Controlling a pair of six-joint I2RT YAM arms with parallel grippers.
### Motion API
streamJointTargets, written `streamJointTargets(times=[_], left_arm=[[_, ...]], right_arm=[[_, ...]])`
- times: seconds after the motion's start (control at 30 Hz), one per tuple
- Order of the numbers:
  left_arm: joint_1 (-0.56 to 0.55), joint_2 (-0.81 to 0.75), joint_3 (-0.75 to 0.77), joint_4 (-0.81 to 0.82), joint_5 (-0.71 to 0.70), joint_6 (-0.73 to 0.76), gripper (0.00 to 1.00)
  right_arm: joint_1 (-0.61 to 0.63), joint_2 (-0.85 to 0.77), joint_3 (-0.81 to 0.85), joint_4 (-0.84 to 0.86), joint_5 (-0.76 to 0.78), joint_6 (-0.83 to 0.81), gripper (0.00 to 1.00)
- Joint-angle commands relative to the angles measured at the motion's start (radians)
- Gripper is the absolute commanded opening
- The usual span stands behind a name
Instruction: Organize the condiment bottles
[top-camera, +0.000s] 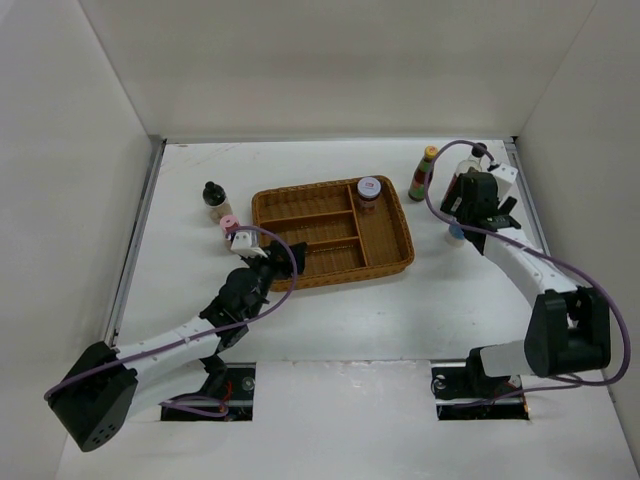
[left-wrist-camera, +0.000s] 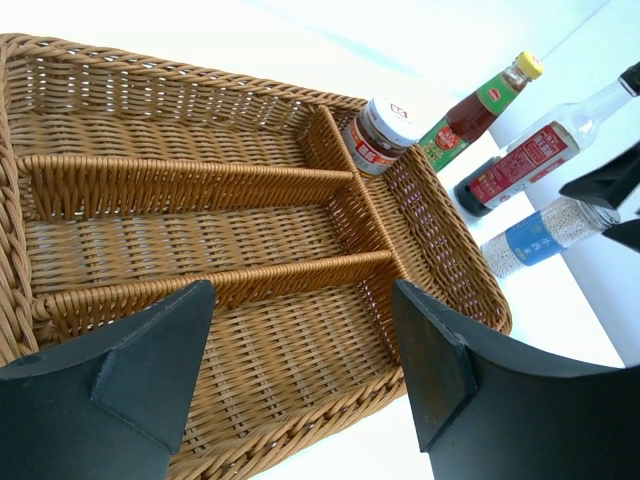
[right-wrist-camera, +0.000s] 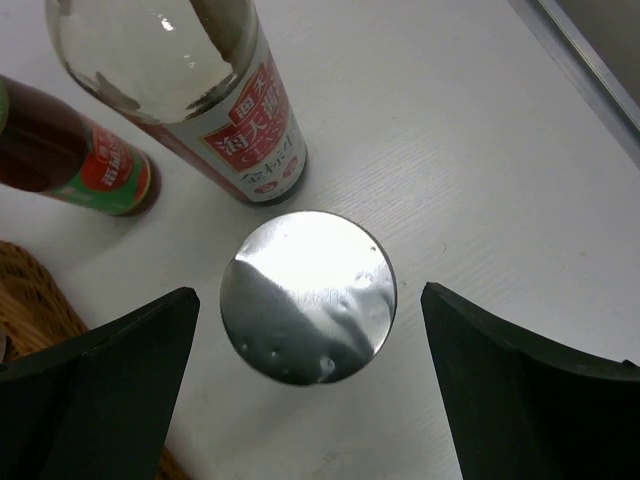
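My right gripper (top-camera: 463, 220) is open and hangs right over a silver-lidded jar (right-wrist-camera: 308, 296) with a blue label (left-wrist-camera: 550, 232); its jaws stand apart on both sides of the lid without touching it (right-wrist-camera: 310, 300). Just behind the jar stand a tall black-capped bottle with a red label (right-wrist-camera: 240, 140) and a green-red yellow-capped bottle (top-camera: 424, 173). A white-lidded dark jar (top-camera: 369, 189) stands in the wicker tray's far right compartment. A black-capped tan jar (top-camera: 213, 197) and a tiny pink-capped jar (top-camera: 229, 226) stand left of the tray. My left gripper (top-camera: 272, 258) is open and empty at the tray's near left edge (left-wrist-camera: 300, 345).
The brown wicker divided tray (top-camera: 385, 262) lies mid-table; its three long compartments (left-wrist-camera: 180, 230) hold nothing. White walls close the table at the left, back and right. A metal rail (right-wrist-camera: 590, 70) runs along the right edge, near the right arm.
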Motion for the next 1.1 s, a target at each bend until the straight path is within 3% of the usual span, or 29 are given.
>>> streamJointTargets(times=[0.0, 0.1, 0.27, 0.33, 0.5, 0.67, 0.8, 1.07], left_arm=[[0.002, -0.021, -0.007, 0.049, 0.019, -0.004, 0.7], [0.012, 0.002, -0.007, 0.049, 0.014, -0.007, 0.7], [0.002, 0.009, 0.001, 0.051, 0.013, -0.006, 0.7], [0.015, 0.009, -0.006, 0.052, 0.011, -0.007, 0.7], [0.006, -0.013, -0.013, 0.058, 0.007, -0.009, 0.7], [0.009, 0.004, -0.019, 0.081, 0.008, -0.018, 0.7], [0.02, 0.022, -0.018, 0.081, 0.008, -0.015, 0.7], [0.04, 0.004, -0.022, 0.072, 0.021, -0.018, 0.71]], right_arm=[[-0.02, 0.041, 0.056, 0.046, -0.011, -0.012, 1.0], [-0.031, 0.085, 0.075, 0.055, 0.018, -0.012, 0.97], [-0.002, 0.084, 0.073, 0.081, 0.073, -0.024, 0.6], [0.038, 0.03, 0.045, 0.119, 0.119, -0.033, 0.53], [0.199, -0.099, 0.039, 0.129, 0.237, -0.102, 0.52], [0.36, -0.136, 0.086, 0.152, 0.196, -0.105, 0.53], [0.446, -0.053, 0.137, 0.21, 0.112, -0.09, 0.53], [0.472, 0.221, 0.295, 0.273, 0.032, -0.099, 0.53]])
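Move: The upright jar with the blue label and silver lid has its middle about 6 cm below the right hand, 1 cm ahead and 1 cm to its right. The clear bottle stands about 9 cm beyond that jar, the green-label bottle some 12 cm farther out and 11 cm left of it. The basket's right compartment centres 19 cm left and 2 cm ahead of the right hand; the white-lidded jar in it lies 23 cm left, 11 cm ahead. From the left hand the blue-label jar is roughly 38 cm right, 12 cm ahead. The blue-label jar is pinched near its lid as the right hand sinks 2 to 3 cm and its wide-open fingers close. The hand then swings it about 20 cm left, arching up some 10 cm before coming partway down and slightly forward over the basket's right compartment, while the wrist turns roughly 25 degrees counter-clockwise; the grip is kept. ##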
